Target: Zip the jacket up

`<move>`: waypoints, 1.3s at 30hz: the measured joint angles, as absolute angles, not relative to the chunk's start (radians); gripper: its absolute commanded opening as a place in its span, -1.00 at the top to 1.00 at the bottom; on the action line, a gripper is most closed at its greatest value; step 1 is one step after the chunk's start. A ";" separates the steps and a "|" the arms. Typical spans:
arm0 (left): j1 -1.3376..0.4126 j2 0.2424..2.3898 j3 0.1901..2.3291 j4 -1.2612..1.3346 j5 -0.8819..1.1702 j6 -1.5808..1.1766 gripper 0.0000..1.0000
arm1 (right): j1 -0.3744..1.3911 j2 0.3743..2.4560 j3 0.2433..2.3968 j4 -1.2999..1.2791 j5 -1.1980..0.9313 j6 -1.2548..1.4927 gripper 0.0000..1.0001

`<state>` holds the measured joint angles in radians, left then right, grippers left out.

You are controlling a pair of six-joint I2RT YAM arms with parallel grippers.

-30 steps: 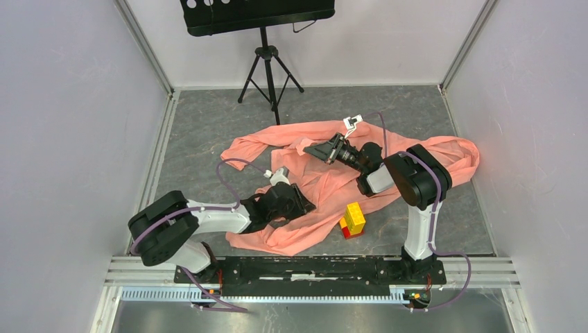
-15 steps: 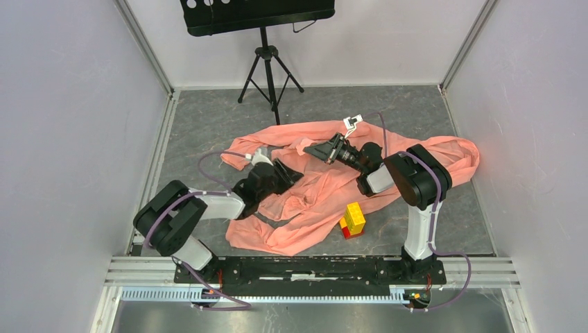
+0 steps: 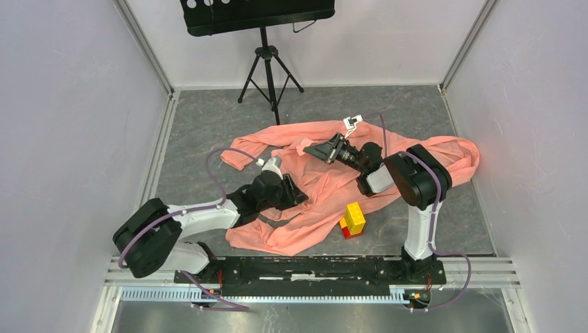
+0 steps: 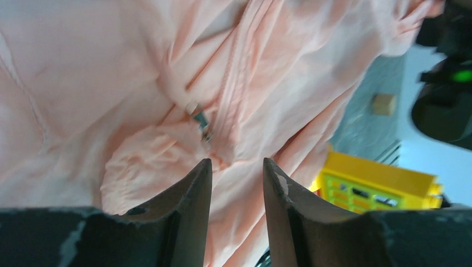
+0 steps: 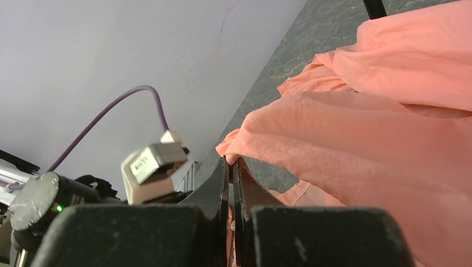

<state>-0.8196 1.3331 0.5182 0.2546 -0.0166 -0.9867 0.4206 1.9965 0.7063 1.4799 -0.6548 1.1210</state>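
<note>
The salmon-pink jacket (image 3: 416, 156) lies crumpled across the grey table. My left gripper (image 3: 290, 189) hovers over its lower middle, open, with nothing between the fingers (image 4: 192, 189). In the left wrist view the metal zipper pull (image 4: 199, 118) sits on the thin zipper line (image 4: 236, 67), just beyond the left gripper (image 4: 236, 162). My right gripper (image 3: 310, 148) is farther back and holds up a fold of the jacket (image 5: 389, 150). In the right wrist view the right gripper (image 5: 231, 161) is shut on that fabric edge.
A yellow-and-red block stack (image 3: 353, 218) stands beside the jacket's near right edge and shows as a yellow block (image 4: 378, 181) in the left wrist view. A black tripod stand (image 3: 267, 62) stands at the back. Walls enclose the table on three sides.
My left gripper swung from the jacket's near hem toward the back, then settled slightly nearer again, and its elbow shifted left. The fabric under it shifted. The right arm stayed still.
</note>
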 measured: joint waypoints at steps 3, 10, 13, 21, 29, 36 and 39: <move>-0.849 1.361 0.519 0.199 -0.015 -0.992 0.24 | 0.421 1.996 0.706 1.480 -0.655 1.121 0.99; -0.878 1.385 0.519 0.186 -0.017 -1.041 0.34 | 0.424 1.996 0.706 1.480 -0.655 1.121 0.99; -0.879 1.395 0.519 0.200 -0.021 -1.061 0.40 | 0.424 1.996 0.706 1.480 -0.655 1.121 0.99; -0.879 1.426 0.528 0.218 -0.044 -1.066 0.47 | 0.424 1.996 0.706 1.480 -0.655 1.121 0.99; -0.879 1.475 0.534 0.242 -0.047 -1.069 0.56 | 0.424 1.996 0.706 1.480 -0.655 1.121 0.99; -0.879 1.478 0.553 0.241 -0.051 -1.069 0.60 | 0.424 1.996 0.706 1.480 -0.655 1.121 0.99; -0.879 1.477 0.564 0.236 -0.052 -1.069 0.54 | 0.424 1.996 0.706 1.480 -0.655 1.121 0.99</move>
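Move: The jacket's bottom zip end lies about 4 cm below the left fingertips and roughly 2 cm to their right, level with them fore and aft. The zip pull is some 3 cm ahead and 3 cm right of the hand. The yellow block stands about 5 cm back and 13 cm right, while the raised jacket edge is some 13 cm ahead and 6 cm higher. From the right hand the zip end lies about 13 cm back, 2 cm right and 10 cm lower. The left hand drops quickly down and back about 3 cm each way towards the zip's bottom end, then creeps lower until it is over 4 cm down, before easing forward and right about 1.5 cm each and lifting about 1 cm. Its fingers tip about 5 degrees further down and close from half open to a narrow gap around the zip end, while the right hand stays still and keeps the jacket edge pinched and raised. ##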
